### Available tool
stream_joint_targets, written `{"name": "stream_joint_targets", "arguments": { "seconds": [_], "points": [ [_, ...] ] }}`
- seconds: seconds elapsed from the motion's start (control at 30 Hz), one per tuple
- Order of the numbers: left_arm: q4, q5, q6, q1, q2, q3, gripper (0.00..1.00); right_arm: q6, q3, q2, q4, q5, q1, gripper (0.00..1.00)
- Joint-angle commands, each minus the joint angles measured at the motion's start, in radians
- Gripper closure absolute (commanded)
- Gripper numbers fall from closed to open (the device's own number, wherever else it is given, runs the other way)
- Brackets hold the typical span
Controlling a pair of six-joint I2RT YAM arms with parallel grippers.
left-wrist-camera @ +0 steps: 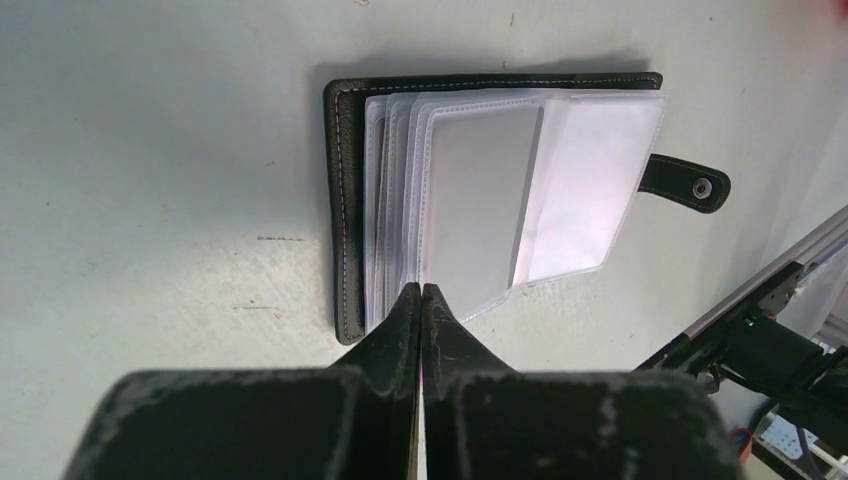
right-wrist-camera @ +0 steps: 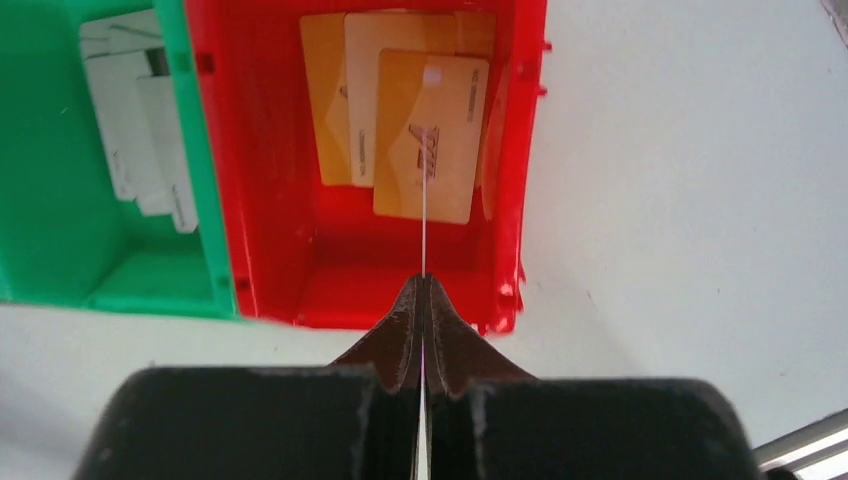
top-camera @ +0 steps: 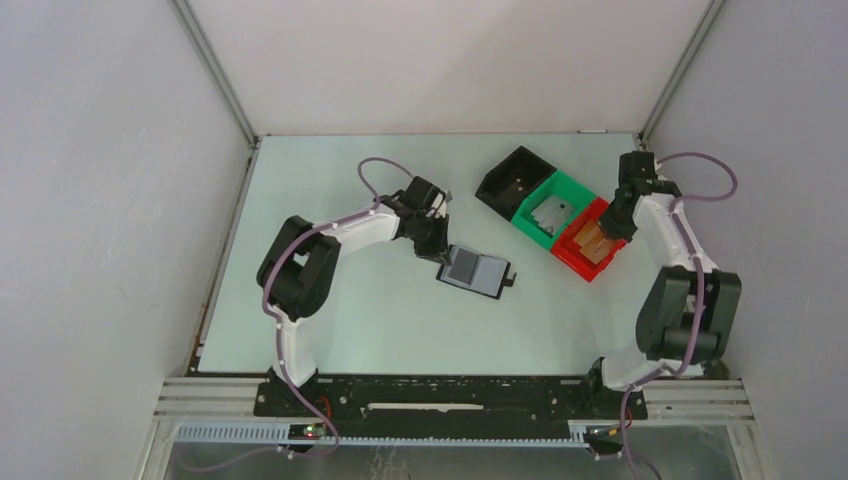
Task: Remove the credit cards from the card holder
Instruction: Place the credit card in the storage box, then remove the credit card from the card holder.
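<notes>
The card holder [top-camera: 478,271] lies open on the table, its black cover [left-wrist-camera: 345,200] under a fan of clear sleeves. One sleeve holds a grey credit card [left-wrist-camera: 478,200]. The closure tab [left-wrist-camera: 690,185] sticks out on the right side. My left gripper [top-camera: 441,255] is shut, its tips [left-wrist-camera: 421,288] at the near edge of the sleeves. My right gripper [top-camera: 607,228] hangs over the red bin [right-wrist-camera: 510,150], shut [right-wrist-camera: 422,280] on a thin card [right-wrist-camera: 423,200] seen edge-on. Pale cards [right-wrist-camera: 150,150] lie in the green bin [right-wrist-camera: 40,200].
Three bins stand in a row at the back right: black [top-camera: 500,180], green [top-camera: 530,225] and red [top-camera: 572,255]. Several orange-tan cards [right-wrist-camera: 440,130] lie in the red bin. White enclosure walls surround the table.
</notes>
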State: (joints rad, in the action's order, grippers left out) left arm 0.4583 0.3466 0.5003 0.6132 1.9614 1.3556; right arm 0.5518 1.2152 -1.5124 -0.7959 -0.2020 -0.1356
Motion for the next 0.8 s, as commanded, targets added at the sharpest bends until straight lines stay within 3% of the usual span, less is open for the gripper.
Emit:
{"name": "stream_joint_targets", "arguments": {
  "seconds": [0.0,0.37,0.5,0.57,0.77],
  "points": [
    [-0.001,0.008,0.007,0.007,-0.076,-0.023,1.00,-0.041,0.111,-0.127,-0.022,-0.074,-0.007,1.00],
    [0.021,0.003,-0.006,0.014,-0.101,-0.019,1.00,-0.071,0.364,-0.438,-0.087,-0.158,0.038,1.00],
    [0.023,0.002,-0.007,0.014,-0.102,-0.020,1.00,-0.075,0.422,-0.485,-0.105,-0.151,0.073,0.71],
    [0.026,0.002,-0.007,0.015,-0.104,-0.020,1.00,-0.072,0.425,-0.474,-0.102,-0.130,0.086,0.61],
    [0.025,0.001,-0.007,0.018,-0.110,-0.018,1.00,-0.064,0.372,-0.329,-0.093,-0.067,0.097,0.59]
  ]
}}
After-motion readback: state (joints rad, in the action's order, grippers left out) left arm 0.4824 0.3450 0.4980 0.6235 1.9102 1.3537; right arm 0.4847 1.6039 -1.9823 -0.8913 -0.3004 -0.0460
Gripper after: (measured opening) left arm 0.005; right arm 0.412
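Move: The right hand, with the gold card edge-on in its shut fingers, hangs over the near right part of the red box, whose middle lies about 6 cm ahead, 1 cm to the right and 9 cm below. From this hand, the green box is some 14 cm ahead and 10 cm left, and the card holder roughly 27 cm left and 2 cm back. From the left hand, the red box is about 35 cm right and 5 cm ahead. The right hand carries the card about 8 cm forward and 5 cm down over the gold card pile in the red box, its fingers tipping some 12 degrees closer to straight down, then opens them to a little under half and lets go of the card as the forward reach ends. Meanwhile the left hand, still shut, rises about 2 cm above the near left corner of the open card holder. ##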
